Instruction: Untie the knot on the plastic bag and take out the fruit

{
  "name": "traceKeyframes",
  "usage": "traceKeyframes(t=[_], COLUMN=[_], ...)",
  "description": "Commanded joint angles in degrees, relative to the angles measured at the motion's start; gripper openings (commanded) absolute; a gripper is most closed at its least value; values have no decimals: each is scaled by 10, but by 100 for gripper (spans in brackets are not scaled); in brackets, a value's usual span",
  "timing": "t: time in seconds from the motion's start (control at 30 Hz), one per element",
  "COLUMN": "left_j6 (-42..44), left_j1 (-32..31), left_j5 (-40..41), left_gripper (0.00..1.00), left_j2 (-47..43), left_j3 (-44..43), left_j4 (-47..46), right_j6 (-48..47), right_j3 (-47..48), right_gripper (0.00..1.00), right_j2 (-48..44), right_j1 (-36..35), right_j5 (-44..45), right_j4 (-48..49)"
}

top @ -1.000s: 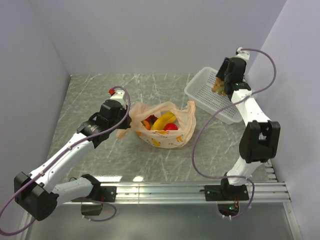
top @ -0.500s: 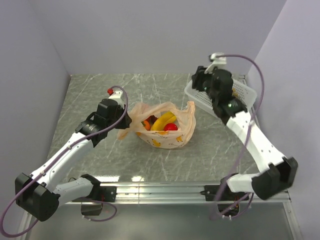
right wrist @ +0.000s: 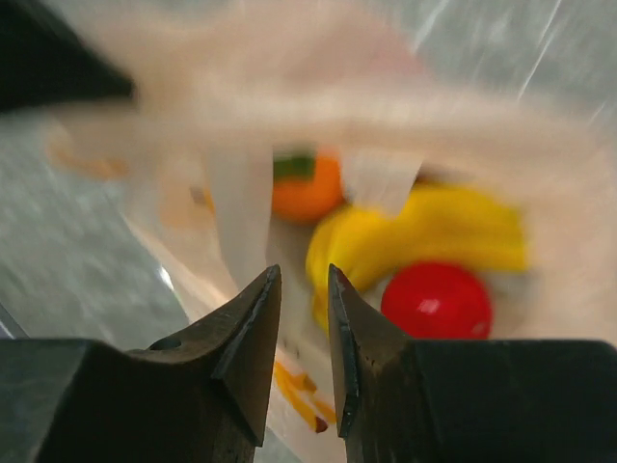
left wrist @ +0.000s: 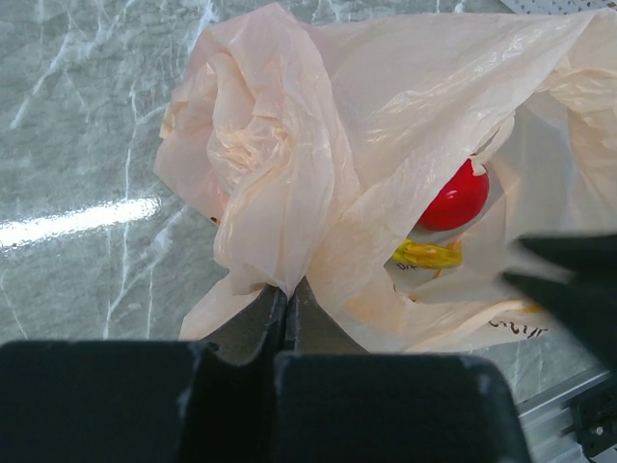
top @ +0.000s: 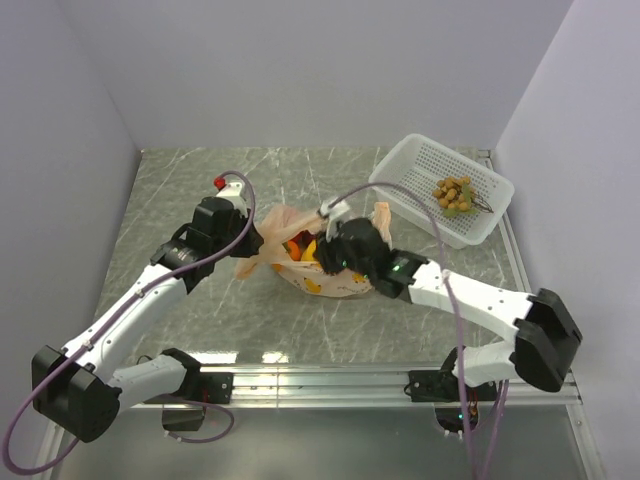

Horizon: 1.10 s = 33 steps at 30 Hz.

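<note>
The peach-orange plastic bag [top: 345, 283] lies mid-table with its mouth gaping; no knot is in view. My left gripper [left wrist: 286, 291] is shut on a fold of the bag's left edge [left wrist: 260, 193], also seen from above [top: 250, 243]. My right gripper [right wrist: 304, 273] hovers over the bag's mouth [top: 328, 255], jaws a little apart with nothing between them. Inside the bag lie a yellow banana [right wrist: 453, 236], a red apple [right wrist: 436, 299] and an orange [right wrist: 307, 188]. The apple [left wrist: 455, 198] also shows through the open mouth. A bunch of tan-green grapes [top: 453, 193] lies in the basket.
The white perforated basket [top: 418, 172] stands at the back right by the wall. The right arm's cable [top: 440, 245] arcs over the table between the basket and the bag. Grey walls close in the back and both sides.
The right arm has swung from above the basket down to the bag's mouth, leaving the grapes in the basket. Its jaws have narrowed. The left gripper has kept its hold.
</note>
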<state>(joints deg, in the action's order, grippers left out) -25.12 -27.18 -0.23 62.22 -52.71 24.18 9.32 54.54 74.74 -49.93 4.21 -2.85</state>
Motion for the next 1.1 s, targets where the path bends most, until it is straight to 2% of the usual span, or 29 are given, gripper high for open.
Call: traceKeyframes(t=[0.0,0.13,0.3,0.5,0.7,0.83,0.87,0.97,1.07], left_j6=[3,3,4,6,-11,-38,-48,-62,-67], left_j1=[4,5,8,9,8,5,5,4,2], left_j5=[-14,-22,-31,-46,-94,-106,-105,-110,-115], left_gripper=[0,1,1,1,1,0,1,1,0], left_j2=[5,16,24,27,28,-7,-15,-39,-49], left_j3=[2,1,0,1,14,47,61,87,102], left_j4=[-25,-25,-23,-25,-12,-4,-4,-2,-7], right_j6=[33,51,52,46,60,74,73,73,69], right_j3=[-49,-75,-74,-45,-3,10,11,18,14], right_gripper=[34,37,38,40,44,54,61,70,75], right_j2=[14,39,62,28,49,72,78,101,118], right_j1=[-50,-85,-119,-106,-63,-35,-26,-19,-21], right_j5=[13,-39,-34,73,162,164,158,136,101], right_j4=[2,-15,-51,-55,-44,-28,-20,-17,-15])
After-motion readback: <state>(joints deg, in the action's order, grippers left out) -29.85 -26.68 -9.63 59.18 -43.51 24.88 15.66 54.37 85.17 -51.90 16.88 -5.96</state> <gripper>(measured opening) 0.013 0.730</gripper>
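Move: The banana in the bag lies about 10 cm ahead of my right hand, hardly off to its left, and some 14 cm below. The red fruit is about 8 cm ahead and 3 cm to the right, the orange fruit about 10 cm ahead and 9 cm left, both about as low. From my left hand, shut on the gathered bag, the banana lies some 15 cm to the right, 8 cm ahead and 14 cm lower. I swing my right hand back about 10 cm while dropping about as far, then drive it forward again some 11 cm, slightly to the right, rising a little, so it enters low at the bag's mouth towards the banana, turning clockwise and spreading its fingers wide. My left hand keeps its pinch on the bag, dragging it down and back about 5 cm each way. ##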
